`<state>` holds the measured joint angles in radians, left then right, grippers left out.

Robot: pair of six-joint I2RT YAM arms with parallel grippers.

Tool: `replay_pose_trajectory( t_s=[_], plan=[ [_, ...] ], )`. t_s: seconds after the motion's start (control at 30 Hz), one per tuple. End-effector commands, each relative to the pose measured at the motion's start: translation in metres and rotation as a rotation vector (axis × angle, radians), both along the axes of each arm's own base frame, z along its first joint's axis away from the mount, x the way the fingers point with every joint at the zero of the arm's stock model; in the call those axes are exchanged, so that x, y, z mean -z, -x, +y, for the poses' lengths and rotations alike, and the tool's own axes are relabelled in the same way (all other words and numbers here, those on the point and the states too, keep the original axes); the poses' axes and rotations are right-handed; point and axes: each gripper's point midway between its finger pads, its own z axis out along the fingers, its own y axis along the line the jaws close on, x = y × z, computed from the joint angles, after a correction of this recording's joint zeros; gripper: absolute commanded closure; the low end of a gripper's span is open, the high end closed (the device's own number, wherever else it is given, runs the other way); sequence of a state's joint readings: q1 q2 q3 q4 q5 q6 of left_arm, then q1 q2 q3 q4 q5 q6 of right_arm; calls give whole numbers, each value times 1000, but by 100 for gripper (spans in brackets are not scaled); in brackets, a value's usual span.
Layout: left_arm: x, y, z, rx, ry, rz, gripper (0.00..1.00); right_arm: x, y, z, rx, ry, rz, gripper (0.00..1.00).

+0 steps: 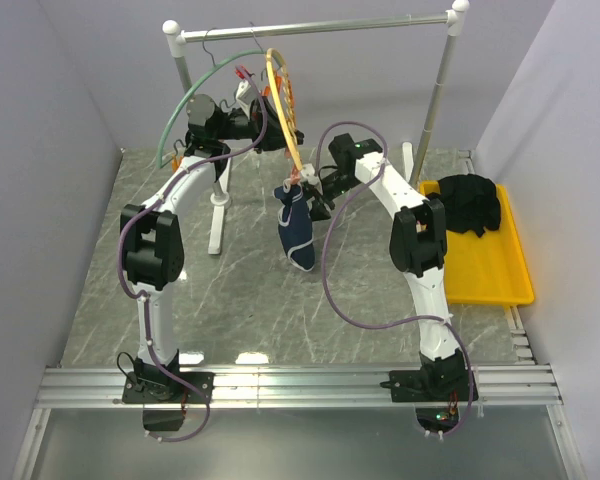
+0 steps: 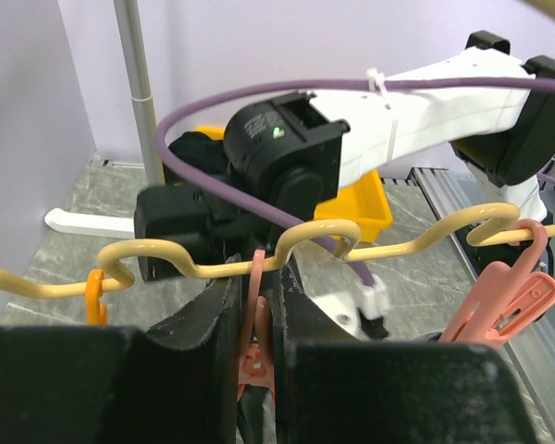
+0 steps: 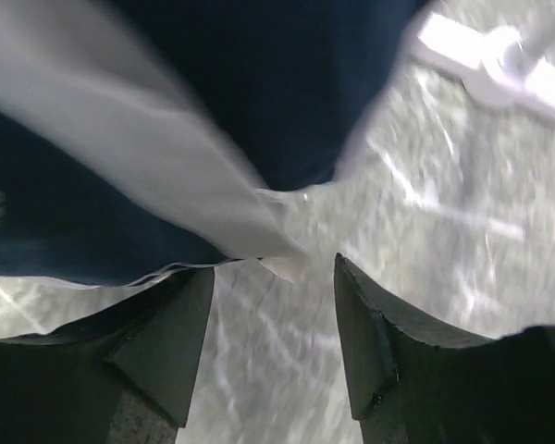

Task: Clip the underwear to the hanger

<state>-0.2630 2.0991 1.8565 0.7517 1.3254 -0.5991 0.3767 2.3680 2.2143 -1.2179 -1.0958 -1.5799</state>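
Observation:
The yellow hanger (image 1: 282, 110) hangs by its metal hook from the rack rail. Its wavy wire (image 2: 157, 246) crosses the left wrist view. My left gripper (image 1: 273, 130) (image 2: 256, 277) is shut on an orange clip (image 2: 255, 310) hanging from that wire. The navy underwear (image 1: 298, 228) dangles from the hanger's lower end, above the table. My right gripper (image 1: 316, 192) (image 3: 273, 273) is open just beside it. The blurred navy cloth (image 3: 259, 92) and its white trim (image 3: 148, 157) lie just beyond the jaws, with nothing between them.
A green hanger (image 1: 180, 110) hangs left of the yellow one. The rack's posts (image 1: 435, 90) and white feet (image 1: 218, 215) stand on the table. A yellow tray (image 1: 490, 270) at the right holds a black clothing pile (image 1: 470, 205). Another orange clip (image 2: 509, 294) hangs nearby.

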Motion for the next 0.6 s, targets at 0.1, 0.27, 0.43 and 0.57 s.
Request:
replay_pose_trajectory(
  t_s=[0.1,0.27,0.43,0.57],
  plan=[
    [-21,8,0,15,19,-102,100,-16,41,16,-159,-145,-26,36],
    [-22,11,1,12,21,-105,100,-24,46,20,-170,-180,-8,61],
    [-24,12,1,18,16,-106,100,-32,59,7,-155,-171,12,100],
    [-25,10,3,8,18,-104,100,-28,63,-22,-91,-80,70,100]
  ],
)
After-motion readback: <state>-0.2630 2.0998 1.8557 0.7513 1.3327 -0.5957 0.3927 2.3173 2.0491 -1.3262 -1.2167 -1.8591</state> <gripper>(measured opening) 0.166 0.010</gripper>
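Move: The right hand's open fingers point left and somewhat down, beside the hanging underwear; the white-trimmed edge that they go for lies about 3 cm back and 2 cm left, roughly level with them. The salmon clip at the hanger's near end is some 4 cm back, 5 cm left and 14 cm above the right hand. From the left hand, on the next clip, that edge is around 6 cm back, 2 cm to the right and 22 cm below. Back and a little left, the right hand sweeps into the underwear's white-trimmed edge, its wrist turning roughly 10 degrees, partly counter-clockwise. Its fingers snap shut and pinch the cloth, then draw on back and slightly right, about 5 cm of travel in all. The left hand stays still, keeping hold of its salmon clip on the yellow hanger. ##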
